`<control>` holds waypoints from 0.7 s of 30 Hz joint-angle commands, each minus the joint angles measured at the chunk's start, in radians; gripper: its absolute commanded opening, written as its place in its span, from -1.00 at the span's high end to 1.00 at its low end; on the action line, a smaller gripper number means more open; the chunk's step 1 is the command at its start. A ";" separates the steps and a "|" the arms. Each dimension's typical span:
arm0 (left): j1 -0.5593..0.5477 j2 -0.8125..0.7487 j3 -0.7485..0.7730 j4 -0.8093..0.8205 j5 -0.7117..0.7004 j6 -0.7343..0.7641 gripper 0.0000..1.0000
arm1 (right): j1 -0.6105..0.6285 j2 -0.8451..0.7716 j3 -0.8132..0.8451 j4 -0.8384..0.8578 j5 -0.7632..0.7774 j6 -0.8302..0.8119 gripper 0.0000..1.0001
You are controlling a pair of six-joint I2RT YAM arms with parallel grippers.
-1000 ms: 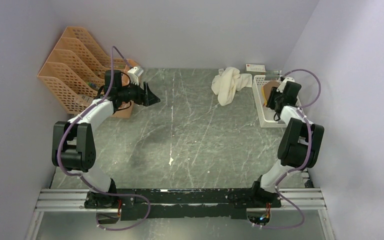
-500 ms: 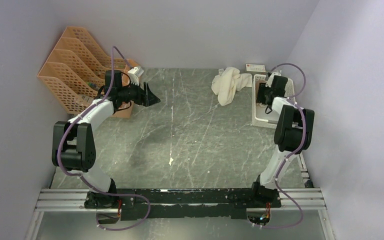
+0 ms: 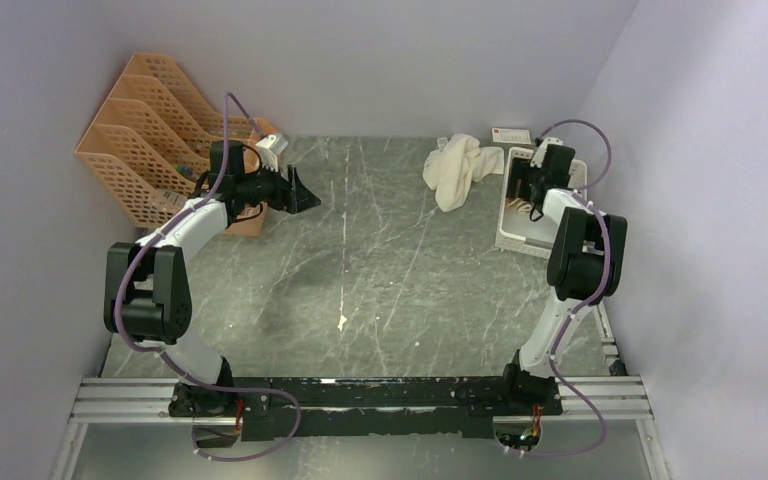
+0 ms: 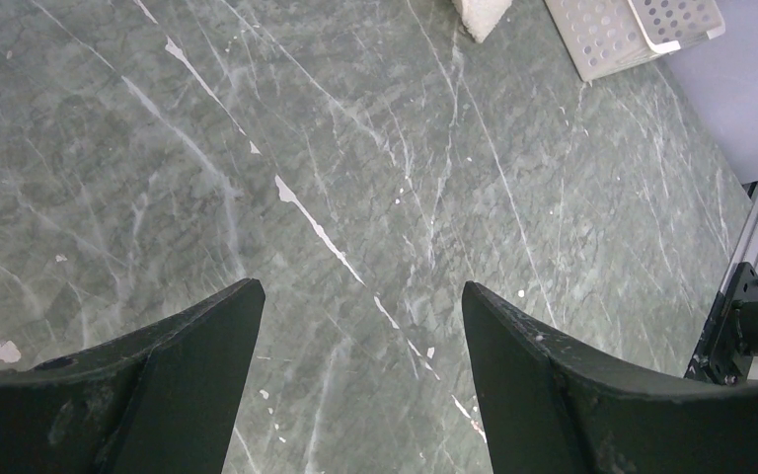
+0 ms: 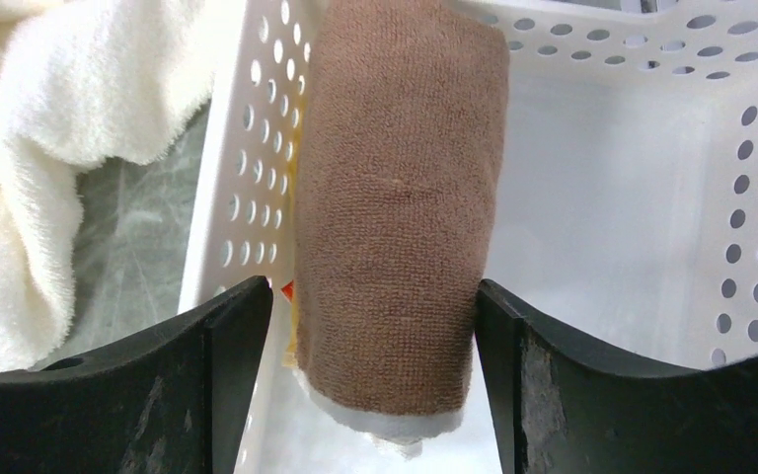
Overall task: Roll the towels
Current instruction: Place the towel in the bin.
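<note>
A brown towel [image 5: 395,197], rolled into a short fat cylinder with a white edge at its near end, lies inside the white perforated basket [image 5: 651,197] against its left wall. My right gripper [image 5: 375,296] is open and straddles the roll, with a gap at the left finger and the right finger close to the cloth. From above, the right gripper [image 3: 532,190] hangs over the basket [image 3: 520,238] and hides part of the roll. The cream-white towel [image 3: 457,168] lies crumpled and unrolled left of the basket, and shows as well in the right wrist view [image 5: 30,148]. My left gripper [image 3: 305,195] is open and empty above bare table [image 4: 360,296].
Orange file racks [image 3: 140,140] and a brown box [image 3: 252,218] stand at the back left beside the left arm. A small white box [image 3: 511,134] sits behind the basket. Walls close in on the left, back and right. The grey marbled table [image 3: 380,260] lies between the arms.
My right gripper has moved back and left over the basket, and its jaws have opened off the brown roll. The basket has shifted slightly. The left arm has not moved.
</note>
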 commanded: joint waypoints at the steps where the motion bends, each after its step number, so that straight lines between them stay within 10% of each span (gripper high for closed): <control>1: -0.009 0.000 0.011 -0.001 0.005 0.021 -0.71 | -0.001 -0.070 -0.008 0.034 -0.032 0.034 -0.50; 21: -0.009 0.002 0.013 0.000 -0.003 0.027 -0.71 | 0.138 -0.320 -0.125 0.203 0.087 -0.043 -0.67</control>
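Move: The rolled brown towel I have just let go of lies about 4 cm below my right hand and some 2 cm ahead, a centimetre to the right. The bin around it has its middle about 5 cm to my right and 4 cm back. The white towel lies roughly 17 cm to my left and 3 cm farther out; the small box stands 14 cm ahead, 3 cm left. From my left hand the brown towel is some 52 cm right and 12 cm ahead. With its fingers already open and staying so, I lift my right hand clear from around the rolled towel: up a couple of centimetres, briefly back about 2 cm with a slight dip, then faster up and a little left to some 7 cm above where it began. Its fingertips tilt up about 10 degrees as it climbs out of the bin. ##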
